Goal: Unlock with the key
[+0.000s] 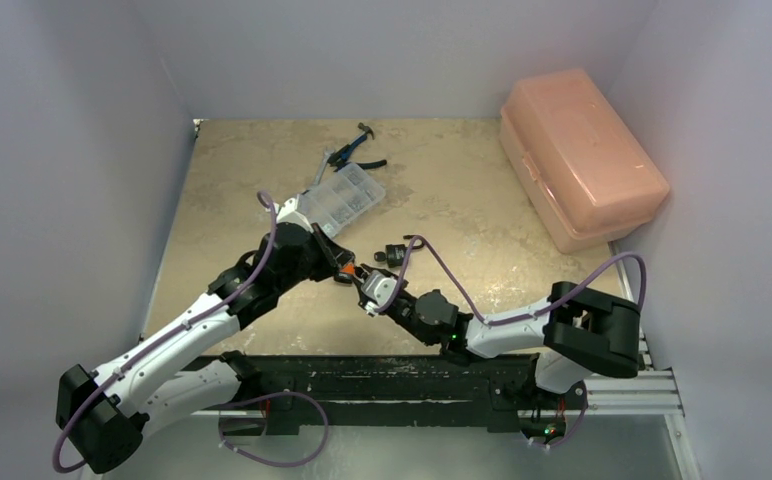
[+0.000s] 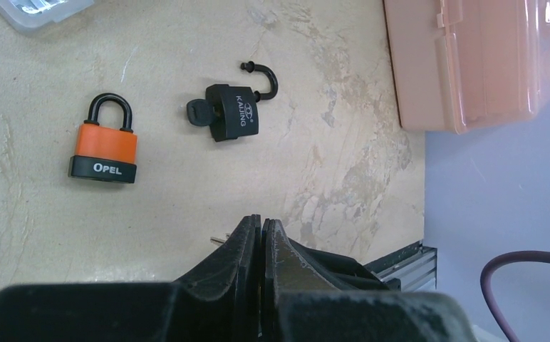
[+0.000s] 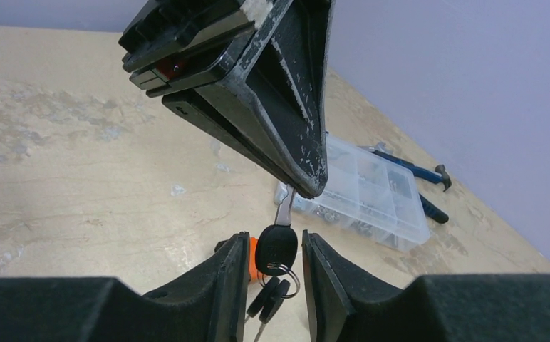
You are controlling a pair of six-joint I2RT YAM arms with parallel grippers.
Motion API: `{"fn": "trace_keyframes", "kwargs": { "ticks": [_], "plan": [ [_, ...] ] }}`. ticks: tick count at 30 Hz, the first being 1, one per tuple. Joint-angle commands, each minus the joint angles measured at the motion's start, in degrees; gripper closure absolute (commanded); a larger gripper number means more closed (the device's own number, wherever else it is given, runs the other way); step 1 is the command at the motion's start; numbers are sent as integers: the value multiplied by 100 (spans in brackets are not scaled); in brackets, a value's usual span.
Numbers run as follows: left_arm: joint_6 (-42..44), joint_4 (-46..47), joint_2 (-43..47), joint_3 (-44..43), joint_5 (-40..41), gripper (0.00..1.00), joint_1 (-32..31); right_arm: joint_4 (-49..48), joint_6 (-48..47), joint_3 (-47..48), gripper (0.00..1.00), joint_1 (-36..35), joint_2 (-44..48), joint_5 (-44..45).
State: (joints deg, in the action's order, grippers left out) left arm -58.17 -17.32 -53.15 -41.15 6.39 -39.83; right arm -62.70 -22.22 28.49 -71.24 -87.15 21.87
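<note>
My left gripper (image 2: 261, 222) is shut on the blade of a key. In the right wrist view the left fingers (image 3: 286, 128) pinch the silver blade from above, and the black key head (image 3: 277, 249) hangs below them. A ring with two more keys (image 3: 272, 296) dangles under it. My right gripper (image 3: 275, 242) is open, one finger on each side of the key head with a small gap on both sides. An orange padlock (image 2: 105, 146) with its shackle closed lies on the table. Beside it lies a black padlock (image 2: 233, 114) with its shackle open and a key in it.
A clear organizer box (image 1: 342, 198) sits behind the arms, with blue-handled pliers and a small hammer (image 1: 357, 150) beyond it. A large pink plastic case (image 1: 580, 155) fills the back right corner. Both grippers meet at mid-table (image 1: 357, 275).
</note>
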Motion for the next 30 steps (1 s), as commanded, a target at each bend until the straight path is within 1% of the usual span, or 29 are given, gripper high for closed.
{"fn": "trace_keyframes", "kwargs": {
  "ticks": [1,7,13,16,17,18,20,21,23,25,28,30],
  "plan": [
    [-142,132,185,-245,5,100,-2,-347,-74,201,62,-43,-71,207],
    [-170,139,242,-186,27,100,5,-347,-54,201,74,-56,-83,245],
    [-154,144,230,-151,12,100,-1,-334,-30,201,84,-82,-54,268],
    [-99,210,230,-134,-57,100,0,-309,-20,185,93,-107,-10,224],
    [-45,247,233,-140,-94,98,2,-293,-13,172,97,-109,21,211],
    [2,259,246,-144,-110,89,1,-277,8,160,100,-117,56,194],
    [82,292,302,-146,-112,71,4,-257,96,117,100,-118,134,150],
    [113,295,343,-138,-101,64,2,-277,158,83,100,-118,170,117],
    [203,334,412,-122,-99,55,5,-323,297,3,100,-118,276,11],
    [305,415,503,-86,-126,49,2,-380,501,-73,100,-118,399,-111],
    [377,518,644,-4,-150,47,6,-369,975,-160,100,-110,564,-390],
    [429,483,707,22,-121,47,7,-313,1008,-153,100,-121,583,-381]
  ]
}}
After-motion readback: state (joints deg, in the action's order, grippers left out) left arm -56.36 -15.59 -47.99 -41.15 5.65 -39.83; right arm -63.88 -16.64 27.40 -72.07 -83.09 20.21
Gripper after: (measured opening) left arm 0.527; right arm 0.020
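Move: The key bunch is held at the left fingertips, its black head about 3 cm below and 3 cm to the right of the left hand. For the right hand the head sits almost between the half-open fingers, 1 cm to the left and 1 cm below. From the left hand, the orange padlock lies about 5 cm ahead, 1 cm left; the open black padlock about 8 cm ahead, 10 cm right; both some 16 cm below. The key bunch's black head is where the right fingers, almost still, close in from both sides, pausing about a quarter open; then the left fingers open halfway, ending their pinch, and the right fingers go fully shut. Both hands then rise clear, the left about 3 cm, the right some 2.5 cm while drawing back 1.5 cm and tilting slightly. ##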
